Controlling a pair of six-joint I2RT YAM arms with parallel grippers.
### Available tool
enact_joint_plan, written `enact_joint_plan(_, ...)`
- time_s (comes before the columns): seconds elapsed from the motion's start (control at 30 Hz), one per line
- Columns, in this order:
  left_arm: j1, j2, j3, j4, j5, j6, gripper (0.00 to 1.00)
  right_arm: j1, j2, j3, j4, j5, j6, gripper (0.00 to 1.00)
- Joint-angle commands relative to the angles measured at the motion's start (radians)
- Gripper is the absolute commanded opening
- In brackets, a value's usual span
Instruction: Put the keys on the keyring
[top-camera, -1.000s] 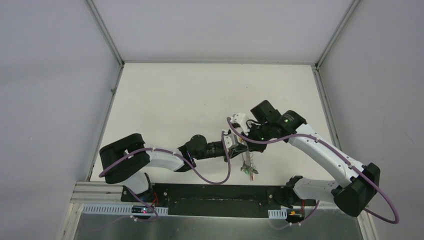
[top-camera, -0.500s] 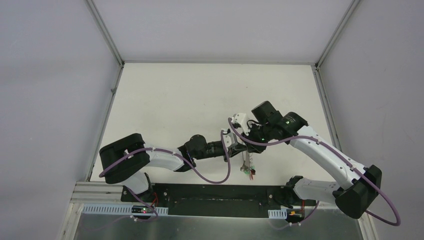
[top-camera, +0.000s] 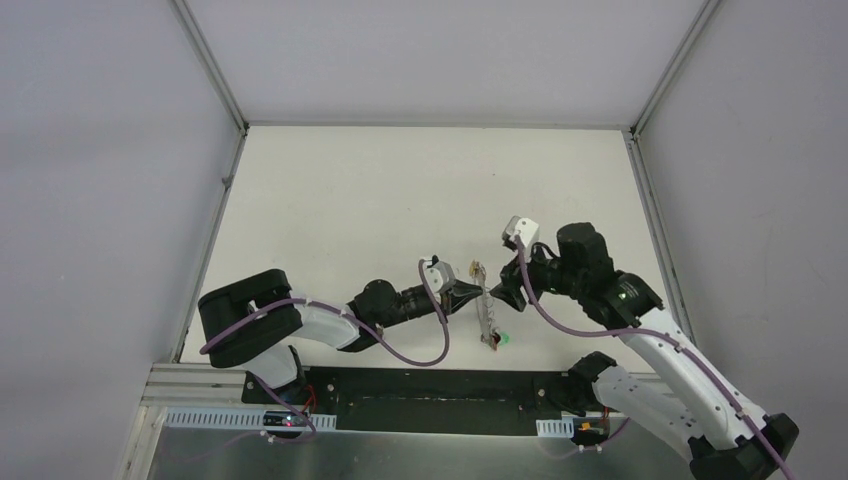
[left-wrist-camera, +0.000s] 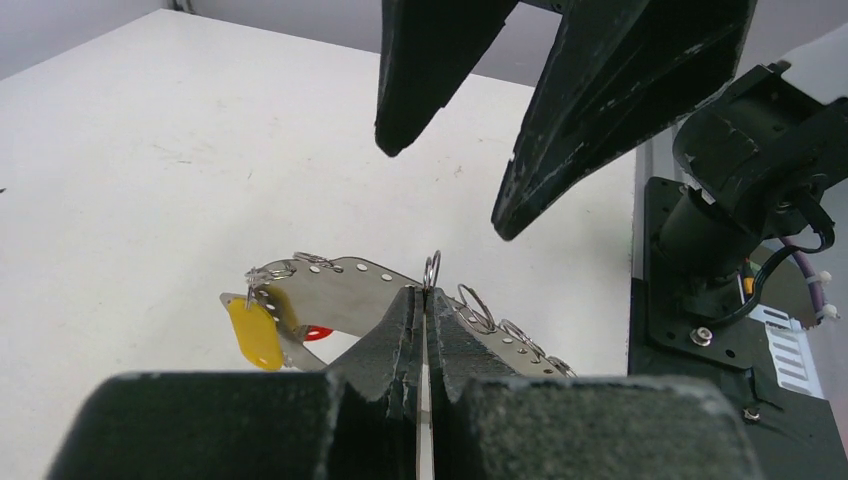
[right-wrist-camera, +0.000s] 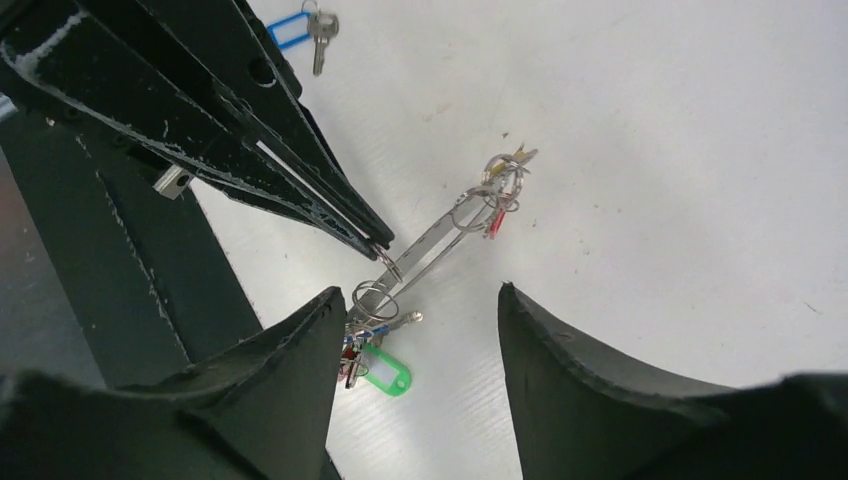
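The keyring (left-wrist-camera: 345, 288) is a bent, perforated metal strip carrying small split rings, held well above the table. My left gripper (left-wrist-camera: 425, 296) is shut on one of these rings at mid-strip, also seen from above (top-camera: 470, 294). A yellow tag (left-wrist-camera: 253, 333) and a red tag (left-wrist-camera: 318, 333) hang at one end. The green-tagged key (right-wrist-camera: 385, 375) hangs in a cluster at the other end (top-camera: 503, 341). The blue-tagged key (right-wrist-camera: 298, 28) lies loose on the table beyond the left arm. My right gripper (right-wrist-camera: 420, 290) is open beside the strip (right-wrist-camera: 440, 235), touching nothing.
The black base plate (top-camera: 430, 385) runs along the table's near edge, close behind the keyring's low end. Grey walls enclose the white table (top-camera: 400, 190) on three sides. The right arm's base and cables (left-wrist-camera: 740, 250) stand to the right of the keyring.
My right gripper has opened, let go of the keyring and risen slightly. My left gripper has shut on a ring and carried the keyring slightly left.
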Motion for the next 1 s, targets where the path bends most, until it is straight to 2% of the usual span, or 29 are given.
enact_joint_plan(0.0,0.0,-0.051,-0.014,0.172,-0.035,0.001,0.0,-0.066,-0.109,-0.085,0.254,-0.098,0.056,0.59)
enact_joint_plan(0.07,0.0,-0.069,-0.018,0.172,-0.028,0.015,0.0,-0.09,-0.143,-0.115,0.3,-0.226,0.081,0.51)
enact_joint_plan(0.3,0.0,-0.172,-0.045,0.172,-0.023,0.05,0.0,-0.132,-0.208,-0.17,0.405,-0.391,0.071,0.34)
enact_joint_plan(0.47,0.0,-0.225,-0.053,0.172,0.012,0.05,0.0,-0.134,-0.252,-0.205,0.516,-0.505,0.064,0.33)
enact_joint_plan(0.63,0.0,-0.26,-0.055,0.166,0.014,0.05,0.0,-0.134,-0.245,-0.202,0.544,-0.579,0.045,0.31)
enact_joint_plan(0.97,0.0,-0.283,-0.037,0.144,0.053,0.05,0.0,-0.133,-0.213,-0.197,0.574,-0.522,0.056,0.3)
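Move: The left hand holds the keyring by a small split ring right at its fingertips. From the left hand, the yellow-tag end of the keyring lies some 5 cm ahead, about 1 cm left and 3 cm below; the key cluster with the green tag is roughly 8 cm back, 3 cm right and 5 cm lower. For the open right hand, the split ring is about 3 cm left, level fore and aft, and 2 cm below. The right hand's forward fingertip comes up against the split ring that the left fingers keep pinched, its jaws narrowing by about half without shutting. Both hands climb: the left some 9 cm, drifting 3 cm left, its fingers tipping slightly up; the right about 7 cm up, also left and back, turning some 35 degrees until its fingers point nearly level to the left. ##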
